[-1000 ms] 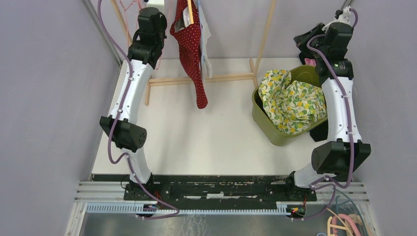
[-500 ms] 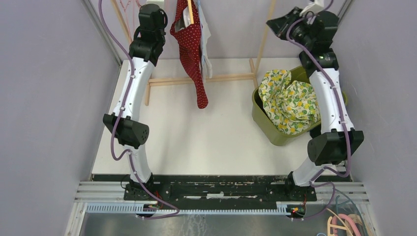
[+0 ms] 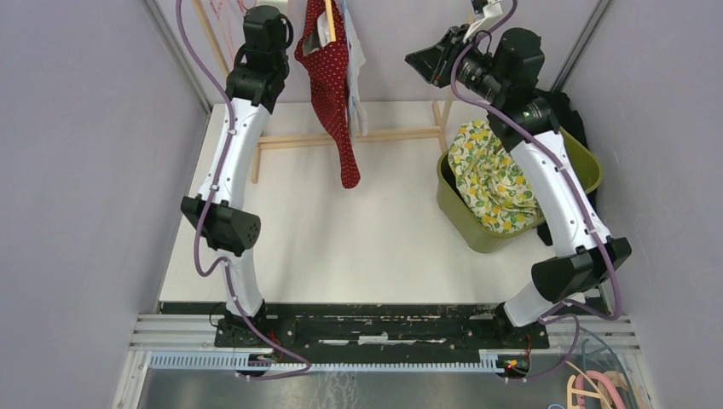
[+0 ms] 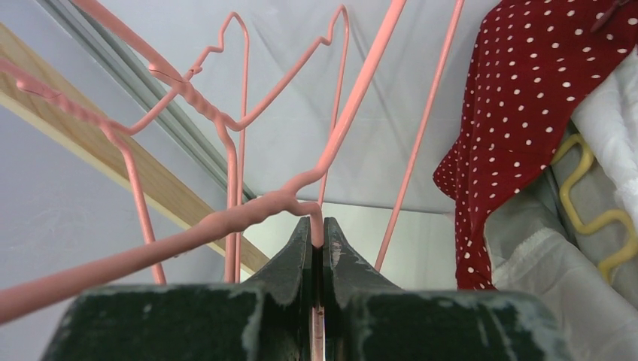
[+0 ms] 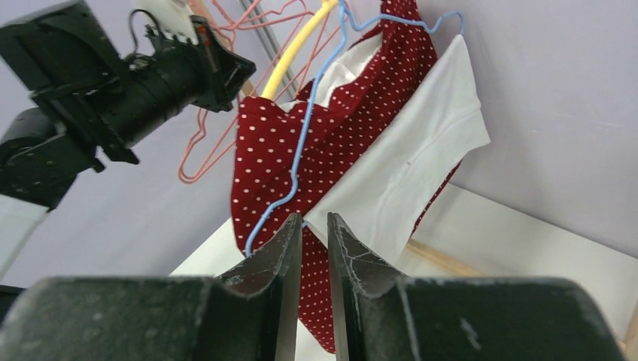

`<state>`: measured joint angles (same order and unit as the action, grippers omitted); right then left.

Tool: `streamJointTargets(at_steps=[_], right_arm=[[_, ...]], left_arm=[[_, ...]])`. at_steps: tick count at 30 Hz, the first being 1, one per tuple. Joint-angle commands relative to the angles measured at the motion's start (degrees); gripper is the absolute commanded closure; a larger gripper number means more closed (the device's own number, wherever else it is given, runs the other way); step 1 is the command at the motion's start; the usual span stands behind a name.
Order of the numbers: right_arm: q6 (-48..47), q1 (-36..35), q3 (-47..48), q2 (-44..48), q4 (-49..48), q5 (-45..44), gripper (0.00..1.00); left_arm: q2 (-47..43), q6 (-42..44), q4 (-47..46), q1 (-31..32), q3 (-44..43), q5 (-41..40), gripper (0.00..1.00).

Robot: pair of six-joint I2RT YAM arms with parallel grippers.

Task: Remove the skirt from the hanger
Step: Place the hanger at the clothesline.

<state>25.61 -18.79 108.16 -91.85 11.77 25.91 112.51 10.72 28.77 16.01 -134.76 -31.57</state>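
The red white-dotted skirt hangs on the rack at the back, on a yellow hanger, with a white garment beside it. It also shows in the left wrist view and the right wrist view. My left gripper is high at the back left, left of the skirt, shut on a pink wire hanger. My right gripper is raised to the right of the skirt and points at it. Its jaws stand almost together and hold nothing.
A green basket at the right holds a yellow floral cloth. The wooden rack's base bar crosses the back of the table. Several empty pink hangers and a blue hanger hang on the rack. Grey walls close both sides.
My right arm has swung from above the basket at the back right leftward and up toward the skirt. My left arm has barely moved.
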Motion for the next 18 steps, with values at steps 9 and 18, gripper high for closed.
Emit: streamJointTargets(at_steps=[9,18], right_arm=[[-0.9,-6.3,5.7,1.5,5.4,-3.6,0.78],[-2.5,-8.1,11.0,-1.9,9.9,-3.7,0.8]], left_arm=[[5.6,0.5,2.6,0.3,-10.3,-7.7,0.97],[4.9,-4.4,-3.8,0.1,-9.8,-6.7,0.97]])
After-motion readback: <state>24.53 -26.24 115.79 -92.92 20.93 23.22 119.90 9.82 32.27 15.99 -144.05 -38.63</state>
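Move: The left hand holds a pink hanger; the empty pink hangers on the clothesline stand about 6 cm ahead of it and 6 cm to its left, the rack's wooden post some 12 cm left and 3 cm ahead, the red dotted skirt roughly 15 cm right and 2 cm ahead. From the right hand the skirt's middle lies about 13 cm ahead, 14 cm left and 10 cm lower, with the white cloth some 16 cm ahead, 10 cm left and 8 cm lower. Still pinching the pink hanger, the left hand eases forward and left towards the empty hangers and sinks slightly, about 1.5 cm each way, turning some 5 to 10 degrees counter-clockwise. The right hand, touching nothing, draws back and then left on the skirt's near side, about 4 cm each way, fingertips facing the skirt and its fingers still slightly apart. ##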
